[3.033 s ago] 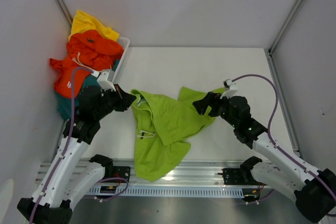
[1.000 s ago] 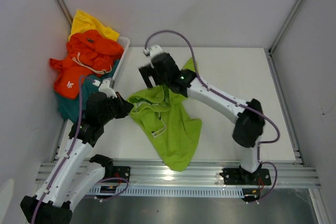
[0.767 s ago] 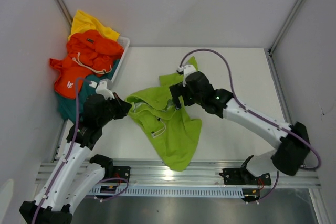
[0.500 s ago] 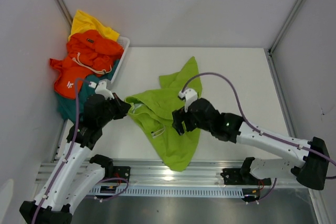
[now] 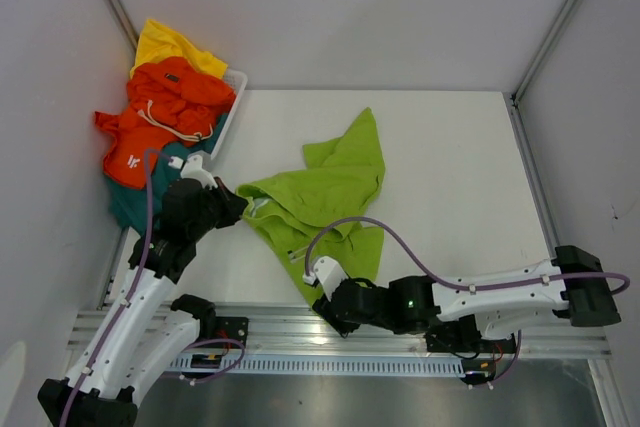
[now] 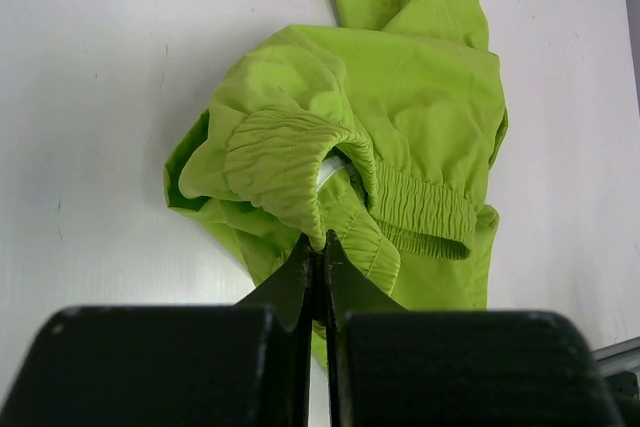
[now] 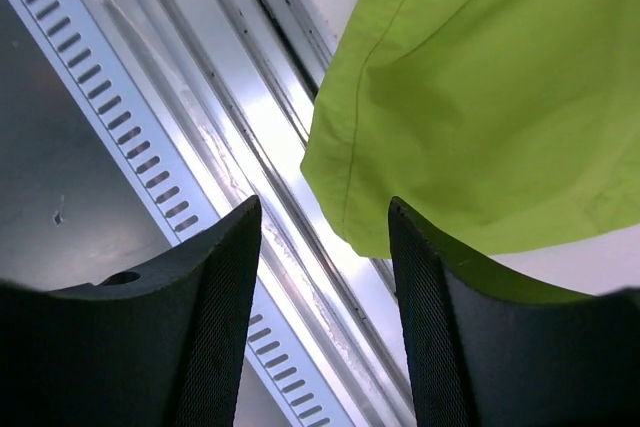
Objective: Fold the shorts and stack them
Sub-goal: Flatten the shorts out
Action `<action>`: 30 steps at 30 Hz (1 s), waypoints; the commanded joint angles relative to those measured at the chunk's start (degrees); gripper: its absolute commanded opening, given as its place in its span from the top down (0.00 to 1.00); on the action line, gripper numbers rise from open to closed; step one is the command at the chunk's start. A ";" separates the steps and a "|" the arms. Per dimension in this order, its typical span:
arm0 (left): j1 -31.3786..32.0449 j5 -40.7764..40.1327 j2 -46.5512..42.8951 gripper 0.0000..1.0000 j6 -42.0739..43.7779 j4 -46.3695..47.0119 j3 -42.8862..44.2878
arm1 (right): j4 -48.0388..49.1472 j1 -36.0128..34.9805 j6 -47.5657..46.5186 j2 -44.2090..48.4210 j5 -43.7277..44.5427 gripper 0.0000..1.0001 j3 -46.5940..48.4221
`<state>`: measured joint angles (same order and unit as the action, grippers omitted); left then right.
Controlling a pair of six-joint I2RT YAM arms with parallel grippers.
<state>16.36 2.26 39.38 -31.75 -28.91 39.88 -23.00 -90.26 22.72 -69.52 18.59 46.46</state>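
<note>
Lime green shorts lie crumpled in the middle of the table, one leg stretched toward the back. My left gripper is shut on their elastic waistband, its jaws pinching a gathered fold. Low at the table's near edge, my right gripper is open. In the right wrist view the shorts' near hem corner shows between the two fingertips of that gripper, and it is not pinched. Orange shorts, yellow shorts and teal shorts are heaped at the far left.
A white mesh basket stands under the heap, against the left wall. An aluminium rail with slots runs along the near edge, right under my right gripper. Grey walls close off the left, back and right.
My right arm swung from the far side of the lime shorts back to the near edge, its jaws narrowing. One shorts leg now lies stretched toward the back. The left gripper has kept its grip.
</note>
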 commanded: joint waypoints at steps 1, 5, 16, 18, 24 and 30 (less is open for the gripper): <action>0.16 -0.59 0.00 1.00 -1.04 0.34 1.08 | -0.11 -3.07 2.33 -2.99 2.24 0.44 0.21; 0.08 -0.94 0.44 1.00 -0.86 0.17 1.25 | 0.15 -5.10 4.87 -7.64 4.08 0.46 0.13; 0.08 -1.03 0.53 1.00 -0.86 -0.10 1.78 | 1.73 -3.87 8.39 -15.38 7.77 0.45 -2.42; 0.16 -1.12 0.44 1.00 -0.77 -0.27 1.96 | 1.91 -3.70 8.39 -16.00 8.57 0.47 -2.51; 0.16 -1.21 0.70 1.00 -0.77 -0.27 2.13 | 1.56 -3.17 8.22 -18.90 8.74 0.60 -1.46; 0.16 -2.00 1.05 1.00 -1.30 -0.80 2.75 | -1.42 -3.87 8.74 -18.74 10.15 1.00 0.65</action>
<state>16.36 1.45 40.38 -32.05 -29.85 40.01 -22.09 -93.91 30.52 -88.29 26.28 45.12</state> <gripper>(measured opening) 0.006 0.026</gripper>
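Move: From the right hand, the shorts' near corner, hanging over the metal rail, lies almost straight below, about 10 cm down and 2 cm to the right. The shorts' drawstring is some 14 cm ahead and 7 cm left, also about 10 cm below; the waistband held in the left fingers is roughly 21 cm ahead, 17 cm left and 5 cm higher. From the left hand, that near corner lies about 21 cm back, 18 cm right and 15 cm below. The right fingers, half open at first, shut and pinch the near corner of the shorts at the metal rail, after sinking about 10 cm onto it. The hand swings back some 2 cm on the way, then forward again and slightly right, while the wrist tips about 15 degrees so the fingers point more steeply down. The left hand keeps its pinch on the waistband. ##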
